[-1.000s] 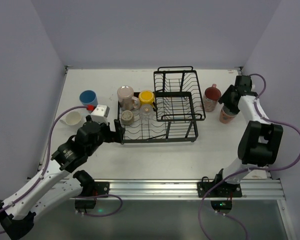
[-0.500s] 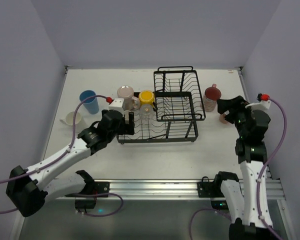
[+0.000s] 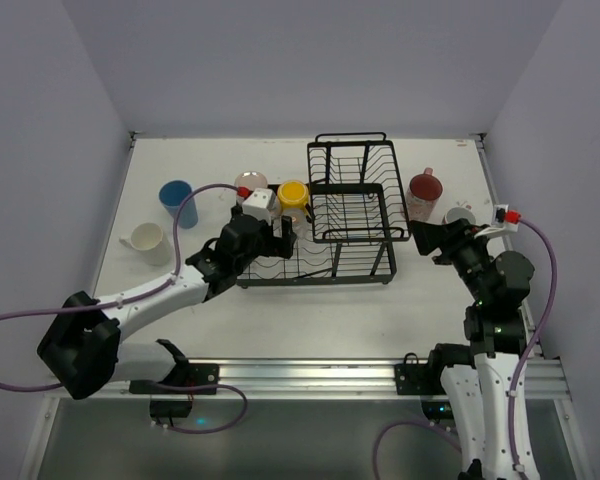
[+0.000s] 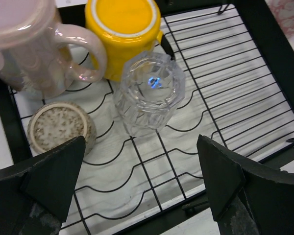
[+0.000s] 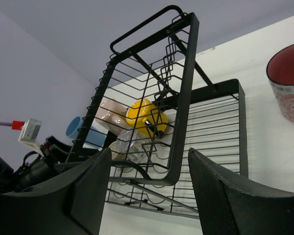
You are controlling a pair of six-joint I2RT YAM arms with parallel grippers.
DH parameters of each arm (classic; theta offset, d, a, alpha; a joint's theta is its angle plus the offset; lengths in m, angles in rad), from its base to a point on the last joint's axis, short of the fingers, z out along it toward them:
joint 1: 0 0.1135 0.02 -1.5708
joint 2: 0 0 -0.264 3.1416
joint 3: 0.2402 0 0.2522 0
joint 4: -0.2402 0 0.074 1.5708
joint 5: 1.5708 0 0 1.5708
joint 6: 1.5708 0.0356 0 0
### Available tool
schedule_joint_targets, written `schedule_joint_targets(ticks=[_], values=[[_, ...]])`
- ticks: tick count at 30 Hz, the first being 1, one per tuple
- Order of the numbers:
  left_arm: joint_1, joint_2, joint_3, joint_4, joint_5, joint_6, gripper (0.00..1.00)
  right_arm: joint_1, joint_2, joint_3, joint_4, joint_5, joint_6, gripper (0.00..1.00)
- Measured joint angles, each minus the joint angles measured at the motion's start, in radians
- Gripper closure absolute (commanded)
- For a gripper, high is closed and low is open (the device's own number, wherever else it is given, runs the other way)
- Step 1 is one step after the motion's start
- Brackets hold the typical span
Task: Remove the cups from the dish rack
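The black dish rack (image 3: 352, 205) stands mid-table, its flat tray (image 4: 225, 83) on the left and its raised basket (image 5: 152, 93) on the right. On the tray, upside down, are a pink mug (image 4: 34, 44), a yellow mug (image 4: 125, 29), a clear glass (image 4: 149, 90) and a small speckled cup (image 4: 59, 129). My left gripper (image 4: 142, 191) is open and empty above the tray's near edge, the glass just ahead of it; it also shows in the top view (image 3: 285, 240). My right gripper (image 3: 427, 240) is open and empty, right of the rack and facing it (image 5: 147, 196).
A blue tumbler (image 3: 176, 203) and a white mug (image 3: 145, 243) stand on the table left of the rack. A reddish mug (image 3: 423, 195) stands right of it, and another cup (image 3: 458, 214) sits partly behind my right arm. Walls close in on three sides.
My left gripper has swung right from beside the rack's left end to over the flat tray. My right arm has pulled back from the cups at the right and turned toward the rack.
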Motion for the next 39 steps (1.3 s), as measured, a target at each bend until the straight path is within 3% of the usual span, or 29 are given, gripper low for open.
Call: schedule_joint_targets(ticks=[7,19,25,28,31,35,39], values=[[0.018,0.114,-0.003,0.159,0.1,0.063,0.0,0.013,0.003,-0.005,0.026,-0.06,0.002,0.33],[0.07,0.295,0.095,0.274,0.181,0.115,0.0,0.054,0.003,-0.004,0.037,-0.085,0.002,0.33],[0.072,0.348,0.112,0.292,0.182,0.123,0.14,0.072,0.001,0.021,0.021,-0.087,0.001,0.33],[0.072,0.359,0.112,0.293,0.172,0.133,0.38,0.074,-0.011,0.037,0.019,-0.095,0.002,0.33],[0.072,0.35,0.109,0.3,0.167,0.141,0.54,0.074,-0.023,0.046,0.019,-0.106,0.002,0.33],[0.072,0.279,0.059,0.303,0.153,0.137,0.64,0.107,-0.03,0.047,0.02,-0.109,0.016,0.33],[0.072,0.106,-0.026,0.3,0.136,0.114,0.69,0.139,-0.031,0.047,0.025,-0.114,0.041,0.31]])
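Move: The clear glass stands in the rack about 6 cm ahead of the left hand, 4 cm to its right and 6 cm lower. About 7 cm beyond the glass is the yellow mug, with the pearl mug some 9 cm left of the yellow one; the small speckled cup sits about 9 cm left of the glass and 3 cm nearer the bases. From the right hand, the glass lies roughly 14 cm ahead, 26 cm left and 19 cm down. The left hand, wide open, reaches about 6 cm forward and 4 cm to its right while sinking some 4 cm and turning slightly clockwise, sets its fingers either side of the clear glass and pinches it, then lifts it some 4 to 5 cm, drawing back and left about 3 cm each as the fingertips tip up a little. Meanwhile the empty, part-open right hand eases some 5 cm left towards the rack, also backing off and rising 3 to 4 cm each and turning about 15 degrees counter-clockwise. ##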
